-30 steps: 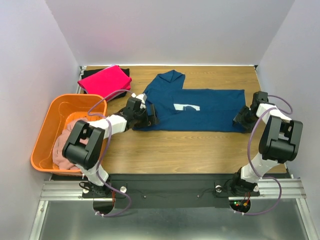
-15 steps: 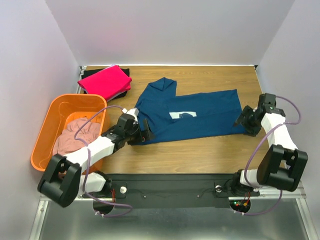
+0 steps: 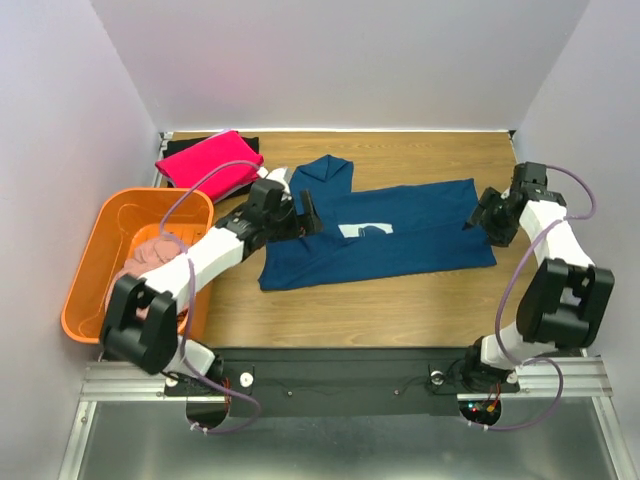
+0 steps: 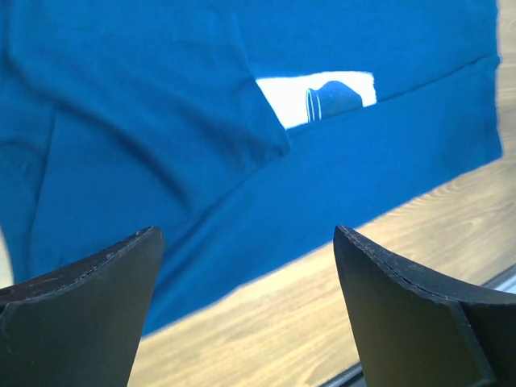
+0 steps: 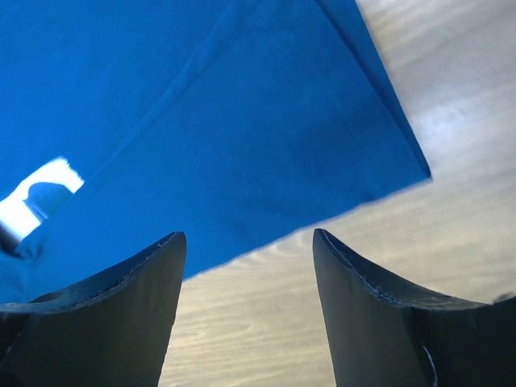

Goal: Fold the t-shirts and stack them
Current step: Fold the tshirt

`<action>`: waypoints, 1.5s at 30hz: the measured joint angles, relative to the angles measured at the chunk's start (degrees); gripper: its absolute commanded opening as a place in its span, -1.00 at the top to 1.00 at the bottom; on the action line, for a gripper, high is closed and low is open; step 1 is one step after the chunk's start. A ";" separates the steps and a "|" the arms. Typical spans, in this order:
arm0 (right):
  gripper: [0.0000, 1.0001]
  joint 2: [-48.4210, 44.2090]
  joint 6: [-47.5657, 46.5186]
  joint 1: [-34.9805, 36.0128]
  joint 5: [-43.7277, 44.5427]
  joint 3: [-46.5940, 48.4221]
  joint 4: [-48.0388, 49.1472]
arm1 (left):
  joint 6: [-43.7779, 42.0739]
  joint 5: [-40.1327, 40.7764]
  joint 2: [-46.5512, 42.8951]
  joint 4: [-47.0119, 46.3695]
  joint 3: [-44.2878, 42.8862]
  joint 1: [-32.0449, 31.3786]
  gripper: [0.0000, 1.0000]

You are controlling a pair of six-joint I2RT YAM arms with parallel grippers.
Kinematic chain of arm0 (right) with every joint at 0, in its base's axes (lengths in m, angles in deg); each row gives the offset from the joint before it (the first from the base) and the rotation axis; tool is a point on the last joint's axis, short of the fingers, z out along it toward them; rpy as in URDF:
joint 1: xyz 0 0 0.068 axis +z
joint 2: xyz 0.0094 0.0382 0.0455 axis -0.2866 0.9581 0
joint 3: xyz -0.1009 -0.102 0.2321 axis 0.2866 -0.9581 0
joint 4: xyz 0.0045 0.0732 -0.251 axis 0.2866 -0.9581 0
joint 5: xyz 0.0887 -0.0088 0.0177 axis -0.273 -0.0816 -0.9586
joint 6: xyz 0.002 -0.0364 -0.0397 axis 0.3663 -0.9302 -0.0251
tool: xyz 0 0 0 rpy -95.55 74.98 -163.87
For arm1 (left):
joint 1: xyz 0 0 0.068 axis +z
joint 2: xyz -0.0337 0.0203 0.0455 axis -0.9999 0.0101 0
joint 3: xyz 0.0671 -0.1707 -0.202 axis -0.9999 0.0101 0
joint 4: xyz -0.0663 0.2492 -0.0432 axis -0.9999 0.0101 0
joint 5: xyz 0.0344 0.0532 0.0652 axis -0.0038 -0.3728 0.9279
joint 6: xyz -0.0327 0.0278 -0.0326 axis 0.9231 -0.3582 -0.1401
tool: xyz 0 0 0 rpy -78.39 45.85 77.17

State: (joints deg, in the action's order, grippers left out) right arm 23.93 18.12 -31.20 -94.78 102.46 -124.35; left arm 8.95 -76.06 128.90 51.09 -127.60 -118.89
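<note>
A navy blue t-shirt [image 3: 400, 240] lies folded lengthwise across the middle of the table, its white print [image 3: 364, 232] partly tucked under a fold. My left gripper [image 3: 306, 214] hovers open over the shirt's left end near the folded-over sleeve. In the left wrist view the left gripper [image 4: 246, 242] holds nothing, with the blue cloth [image 4: 161, 121] and print [image 4: 314, 95] beyond it. My right gripper [image 3: 482, 217] stands open at the shirt's right end; in its wrist view the right gripper [image 5: 246, 242] is empty over bare wood just off the shirt's edge [image 5: 266, 161].
A folded bright pink t-shirt [image 3: 208, 160] rests on a black one [image 3: 252, 146] at the back left corner. An orange basket [image 3: 95, 240] at the left edge holds a crumpled pale pink t-shirt [image 3: 150, 258]. Walls close in on three sides.
The blue shirt now lies at a slant, its near left part pulled toward the front. My left gripper rose over the shirt's left end. The right gripper moved slightly farther back.
</note>
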 measured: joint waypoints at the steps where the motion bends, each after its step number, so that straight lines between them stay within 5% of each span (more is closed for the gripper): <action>1: -0.40 1.44 -0.02 0.00 -0.39 0.24 0.52 | -0.35 -0.11 1.81 0.07 -1.27 -0.09 -0.97; 11: -0.39 11.63 -0.44 1.84 -4.13 4.50 5.03 | -2.97 -2.91 15.76 -0.79 -10.91 -0.85 -0.97; 24: -0.39 21.09 -1.38 5.97 0.26 5.22 10.36 | -5.92 -6.58 27.54 -4.52 -12.07 -2.05 -0.97; 45: -0.44 11.47 -0.63 4.02 10.23 -6.95 11.69 | -6.40 -7.93 25.94 -14.93 -5.84 -7.08 -0.97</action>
State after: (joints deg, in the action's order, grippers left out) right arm 35.40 17.48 -27.18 -84.55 95.51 -112.65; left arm 2.55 -84.00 154.84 36.16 -133.44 -125.97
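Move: Below both open hands lies the folded t-shirt, a long strip with its right end skewed farther out. Its middle is roughly 18 cm right, 2 cm ahead and 12 cm below the left hand; the white print is 16 cm right and 2 cm ahead, the collar 5 cm right and 18 cm ahead. From the right hand the middle is about 22 cm left, 1 cm ahead and 11 cm below, and the hem end 5 cm right and 3 cm ahead. Reaching some 4 to 6 cm forward while sinking about 10 cm, both open hands come down on the shirt, the left also veering right. Staying low with fingertips on the cloth, the right then drags back about 5 cm and slightly right, while the left slides right and back, 3 cm each way, having turned some 15 degrees clockwise overall. ##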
